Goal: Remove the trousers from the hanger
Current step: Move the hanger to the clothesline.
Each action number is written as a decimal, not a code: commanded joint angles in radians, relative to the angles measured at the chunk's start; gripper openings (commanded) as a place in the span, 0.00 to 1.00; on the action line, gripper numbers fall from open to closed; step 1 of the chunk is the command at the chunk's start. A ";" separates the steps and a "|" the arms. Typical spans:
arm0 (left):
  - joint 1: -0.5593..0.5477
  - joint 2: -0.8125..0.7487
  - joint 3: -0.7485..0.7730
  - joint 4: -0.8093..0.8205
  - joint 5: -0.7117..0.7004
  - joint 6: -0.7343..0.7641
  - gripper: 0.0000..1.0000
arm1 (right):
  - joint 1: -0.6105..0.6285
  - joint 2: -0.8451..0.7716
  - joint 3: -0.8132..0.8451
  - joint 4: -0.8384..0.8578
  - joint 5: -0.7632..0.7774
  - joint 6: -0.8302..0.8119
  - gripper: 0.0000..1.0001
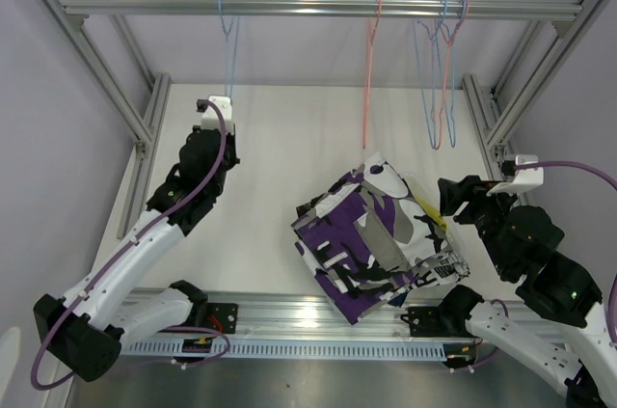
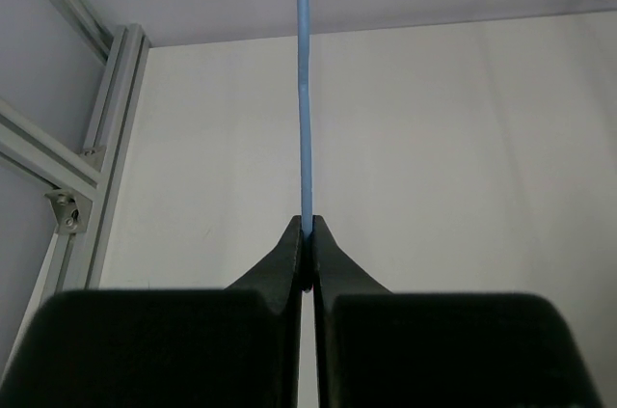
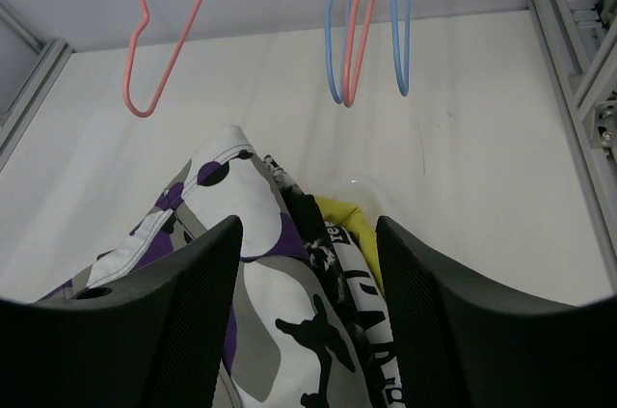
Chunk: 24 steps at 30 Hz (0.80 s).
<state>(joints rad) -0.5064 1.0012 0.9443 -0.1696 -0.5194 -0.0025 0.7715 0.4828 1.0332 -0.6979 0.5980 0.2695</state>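
The trousers (image 1: pixel 371 234) lie in a heap on the white table, off any hanger. The purple-white-black pair (image 3: pixel 241 263) is on top, with a black-and-white splatter pair (image 3: pixel 323 230) and a yellow pair (image 3: pixel 355 225) at its right edge. My left gripper (image 2: pixel 308 227) is raised at the far left and shut on the wire of an empty blue hanger (image 2: pixel 304 90) that hangs from the rail (image 1: pixel 318 5). My right gripper (image 3: pixel 308 225) stands open high above the table, clear of the heap; its fingers (image 3: pixel 198 302) are apart and hold no cloth.
An empty pink hanger (image 1: pixel 370 70) hangs mid-rail. Further right hang two blue hangers and a pink hanger (image 1: pixel 442 70), bunched together. Aluminium frame posts (image 1: pixel 145 138) stand on both sides of the table (image 1: pixel 280 157). A cable tray (image 1: pixel 289 345) runs along the near edge.
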 commanded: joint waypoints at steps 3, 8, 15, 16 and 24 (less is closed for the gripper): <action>-0.055 0.027 0.077 0.013 0.010 -0.048 0.01 | 0.009 -0.010 -0.002 0.035 0.031 0.013 0.63; -0.164 0.089 0.132 0.018 -0.045 -0.059 0.01 | 0.009 -0.016 -0.002 0.032 0.045 0.017 0.63; -0.294 0.238 0.205 0.039 -0.097 -0.114 0.01 | 0.008 -0.023 -0.002 0.031 0.065 0.022 0.63; -0.303 0.276 0.218 0.039 -0.099 -0.123 0.01 | 0.008 -0.026 -0.002 0.029 0.063 0.022 0.63; -0.391 0.447 0.333 0.059 -0.110 -0.175 0.01 | 0.011 -0.036 -0.009 0.026 0.094 0.033 0.63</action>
<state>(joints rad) -0.8539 1.3994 1.2007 -0.1349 -0.6239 -0.1444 0.7757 0.4599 1.0279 -0.6983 0.6479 0.2813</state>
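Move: Over to the left hand's right, about 25 cm off and some 10 cm farther out, hangs the single pink hanger, its middle roughly 10 cm above the hand. The hanger cluster is about 14 cm beyond it to the right, level with it otherwise. The clothes pile lies about 28 cm right of the left hand, 14 cm back and 24 cm below. From the right hand, the pink hanger is some 24 cm ahead, 17 cm left and 5 cm up. Sliding the blue hanger along the rail, the left hand travels about 17 cm to the right towards the pink hanger, sinking a couple of centimetres overall after a slight early rise. Its shut fingers keep their pinch on the hanger's wire while the wrist swings some 10 degrees clockwise. ##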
